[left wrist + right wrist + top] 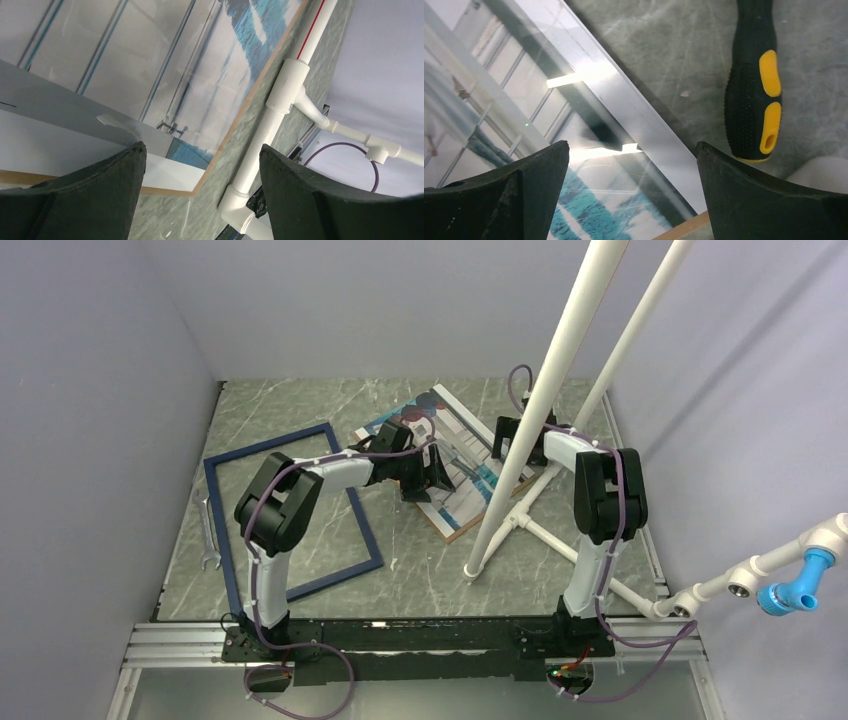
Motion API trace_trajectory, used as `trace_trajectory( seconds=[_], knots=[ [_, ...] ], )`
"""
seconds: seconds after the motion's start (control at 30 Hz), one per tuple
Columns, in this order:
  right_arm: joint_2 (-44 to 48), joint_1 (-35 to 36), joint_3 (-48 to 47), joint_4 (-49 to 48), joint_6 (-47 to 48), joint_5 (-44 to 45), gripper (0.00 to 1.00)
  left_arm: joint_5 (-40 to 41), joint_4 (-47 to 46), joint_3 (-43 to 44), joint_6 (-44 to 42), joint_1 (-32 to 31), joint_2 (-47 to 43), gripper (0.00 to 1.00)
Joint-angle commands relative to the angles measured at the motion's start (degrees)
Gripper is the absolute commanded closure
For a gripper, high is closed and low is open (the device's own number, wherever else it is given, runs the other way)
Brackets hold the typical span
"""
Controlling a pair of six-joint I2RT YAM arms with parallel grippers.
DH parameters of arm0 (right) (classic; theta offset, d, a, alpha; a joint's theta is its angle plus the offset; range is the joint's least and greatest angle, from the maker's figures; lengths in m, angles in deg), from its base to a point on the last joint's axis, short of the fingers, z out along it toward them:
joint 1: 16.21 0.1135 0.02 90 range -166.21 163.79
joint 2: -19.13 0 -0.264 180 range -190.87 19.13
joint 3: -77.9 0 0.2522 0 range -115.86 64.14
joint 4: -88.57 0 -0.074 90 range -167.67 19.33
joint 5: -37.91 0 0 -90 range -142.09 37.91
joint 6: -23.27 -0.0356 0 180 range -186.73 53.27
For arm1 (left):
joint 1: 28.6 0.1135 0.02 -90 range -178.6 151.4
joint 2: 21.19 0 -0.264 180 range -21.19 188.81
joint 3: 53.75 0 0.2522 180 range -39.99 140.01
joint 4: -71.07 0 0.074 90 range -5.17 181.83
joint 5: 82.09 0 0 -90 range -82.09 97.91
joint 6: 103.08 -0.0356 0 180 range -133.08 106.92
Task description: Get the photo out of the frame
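Note:
The dark navy frame (pixel 268 443) lies empty on the left of the table. The photo (pixel 465 498) lies apart from it at the centre, face up on a brown backing board (pixel 452 533), under a glossy clear sheet (pixel 634 107). My left gripper (pixel 440 472) hovers near the photo's front corner, open, with nothing between its fingers. In the left wrist view the photo (pixel 200 75) and the board's corner (pixel 200 187) sit ahead of the open gripper (pixel 200 165). My right gripper (pixel 505 445) hangs open over the photo's far right edge, partly behind a pipe. The right wrist view shows the teal print (pixel 589 200) below the open gripper (pixel 631 165).
White pipes (pixel 540 400) rise from a stand (pixel 540 530) just right of the photo. A pipe (pixel 280 100) runs along the board's edge. A black and yellow screwdriver handle (pixel 754 90) lies beyond the photo. A wrench (pixel 208 530) rests left of the frame.

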Motion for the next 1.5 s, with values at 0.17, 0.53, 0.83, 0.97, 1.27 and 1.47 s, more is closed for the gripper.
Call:
trace_trajectory(
  seconds=[0.17, 0.53, 0.83, 0.97, 1.27, 1.47],
  knots=[
    [1.43, -0.04, 3.65, -3.28, -3.40, -16.27, 0.02, 1.07, -0.42, -2.82, -0.07, 1.38, -2.23, 0.15],
    [4.62, -0.29, 4.59, -3.05, -5.64, -18.54, 0.02, 4.23, 2.33, -5.03, -2.46, 1.38, -8.55, 0.14],
    [11.85, -0.31, 7.96, 3.82, -8.24, 0.22, 0.02, 3.40, 1.66, -4.56, -2.31, 1.40, -6.21, 0.14],
    [11.78, -0.44, 9.67, 3.48, -7.62, 0.42, 0.02, 3.54, 0.22, -6.16, -1.66, 1.38, -5.59, 0.14],
    [10.88, -0.57, 11.33, -0.11, -7.45, -6.66, 0.03, 4.33, 0.93, -7.25, -1.94, 1.34, -5.59, 0.14],
    [11.12, -0.57, 11.31, -0.91, -7.84, -9.79, 0.05, 4.07, -0.37, -8.15, -1.07, 1.33, -4.86, 0.14]
  ],
)
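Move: From the right hand the photo's middle lies about 16 cm to the left, 4 cm back and a little lower; its right long edge runs by the hand's right finger. That hand has the photo's nearest right corner some 5 cm back and 4 cm right, and a screwdriver handle about 4 cm ahead and 7 cm right. For the left hand, the photo's middle is roughly 7 cm ahead, 2 cm right and 5 cm below, the empty blue frame's about 33 cm left and 8 cm back. With its right finger against the photo's right long edge, the open right hand shoves it left some 5 cm, rolling about 15 degrees so that its left side rises. It then swings back right and draws some 6 cm towards the base, to the near right corner, ending slightly left. The left hand, open over the opposite edge, shifts about 3.5 cm left and slightly back. ##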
